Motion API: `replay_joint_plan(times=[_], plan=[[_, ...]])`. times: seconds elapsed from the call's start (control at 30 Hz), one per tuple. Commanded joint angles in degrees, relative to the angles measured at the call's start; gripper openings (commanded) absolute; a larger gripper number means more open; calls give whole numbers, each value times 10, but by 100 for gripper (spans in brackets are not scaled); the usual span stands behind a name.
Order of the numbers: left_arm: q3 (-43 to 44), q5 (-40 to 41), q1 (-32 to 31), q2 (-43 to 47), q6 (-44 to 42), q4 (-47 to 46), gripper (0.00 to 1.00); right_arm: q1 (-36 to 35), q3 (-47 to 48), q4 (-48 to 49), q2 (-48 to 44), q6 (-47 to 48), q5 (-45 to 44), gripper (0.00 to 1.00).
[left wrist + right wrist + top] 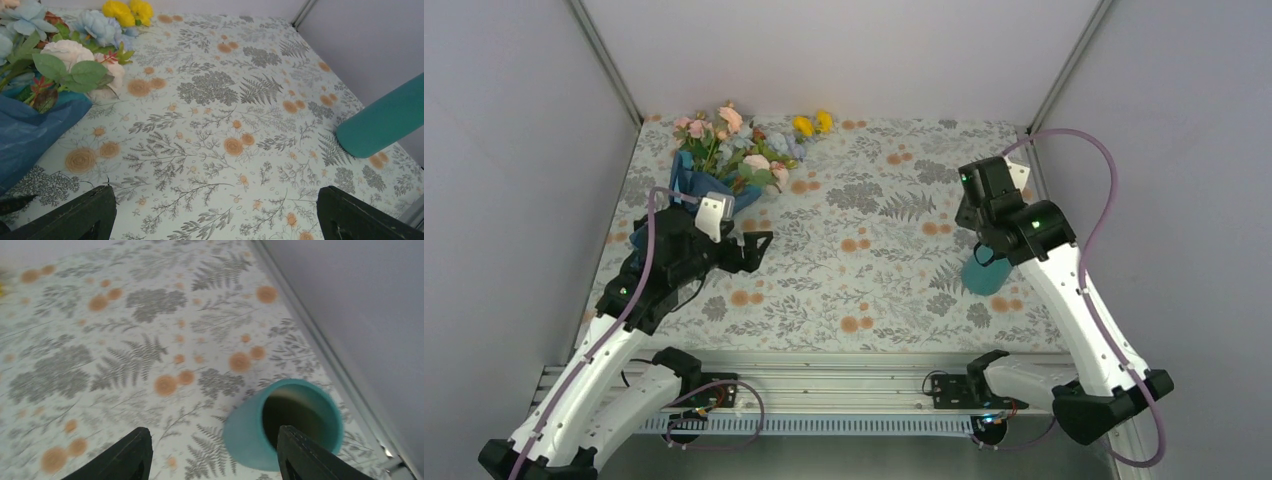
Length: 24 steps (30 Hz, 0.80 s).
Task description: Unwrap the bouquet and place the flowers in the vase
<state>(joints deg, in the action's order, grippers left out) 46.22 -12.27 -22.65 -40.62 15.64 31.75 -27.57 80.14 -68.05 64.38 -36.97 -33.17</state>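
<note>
The bouquet [729, 155] lies at the far left of the table, its pink, peach and pale-blue flowers [70, 55] sticking out of crinkled blue paper [30, 132]. Small yellow blooms [813, 123] lie at its far end. My left gripper [749, 248] [215, 215] hovers open just right of the paper, holding nothing. The teal vase [986, 274] [250, 432] stands at the right, also visible in the left wrist view [385, 120]. My right gripper [215, 455] is open over it: one fingertip [300, 452] hangs over the vase's mouth and the other is outside, well left of its wall.
A floral-print tablecloth [874, 260] covers the table. Grey walls close in the left, back and right sides, with a metal rail [345, 385] near the vase. The arm bases sit on a rail at the near edge [844, 385].
</note>
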Motion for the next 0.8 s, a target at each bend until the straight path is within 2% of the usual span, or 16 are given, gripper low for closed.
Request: replay_joint_plan(times=[0.0, 0.17, 0.37, 0.47, 0.53, 0.7, 0.77], plan=[[-6, -7, 2, -3, -15, -17, 100, 72, 2, -11, 12, 47, -2, 63], [-6, -12, 2, -13, -20, -13, 100, 131, -17, 15, 40, 79, 55, 53], [-9, -24, 2, -16, -22, -17, 100, 175, -95, 82, 45, 95, 134, 48], [-9, -21, 2, -18, -22, -15, 100, 185, -119, 98, 50, 94, 131, 42], [-10, -19, 2, -15, -22, -14, 100, 189, -126, 110, 50, 98, 128, 35], [-9, -11, 2, -12, -21, -13, 100, 190, -110, 135, 55, 130, 147, 4], [-9, -5, 2, -11, -19, -11, 100, 190, -93, 140, 60, 147, 159, 3]])
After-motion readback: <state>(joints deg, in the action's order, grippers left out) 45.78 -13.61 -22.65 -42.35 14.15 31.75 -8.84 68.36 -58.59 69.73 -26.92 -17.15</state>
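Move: The right hand hangs open above and to the left of the vase: the vase's middle is about 8 cm to its right, level with it fore and aft, and some 19 cm below. The bouquet lies roughly 27 cm farther out and 44 cm to that hand's left, with the yellow flowers about 33 cm out and 30 cm left. From the left hand the vase is some 41 cm to the right, 3 cm ahead and 16 cm down. Rightward first, by about 5 cm towards the vase, then mostly down some 9 cm with a little forward drift, the right hand comes to the vase's left rim while its fingers tip about 15 degrees more steeply down. They close from part-open to nearly shut across the wall, one inside the mouth and one outside, pinching the rim, and the hand edges about a centimetre back left at the end. ##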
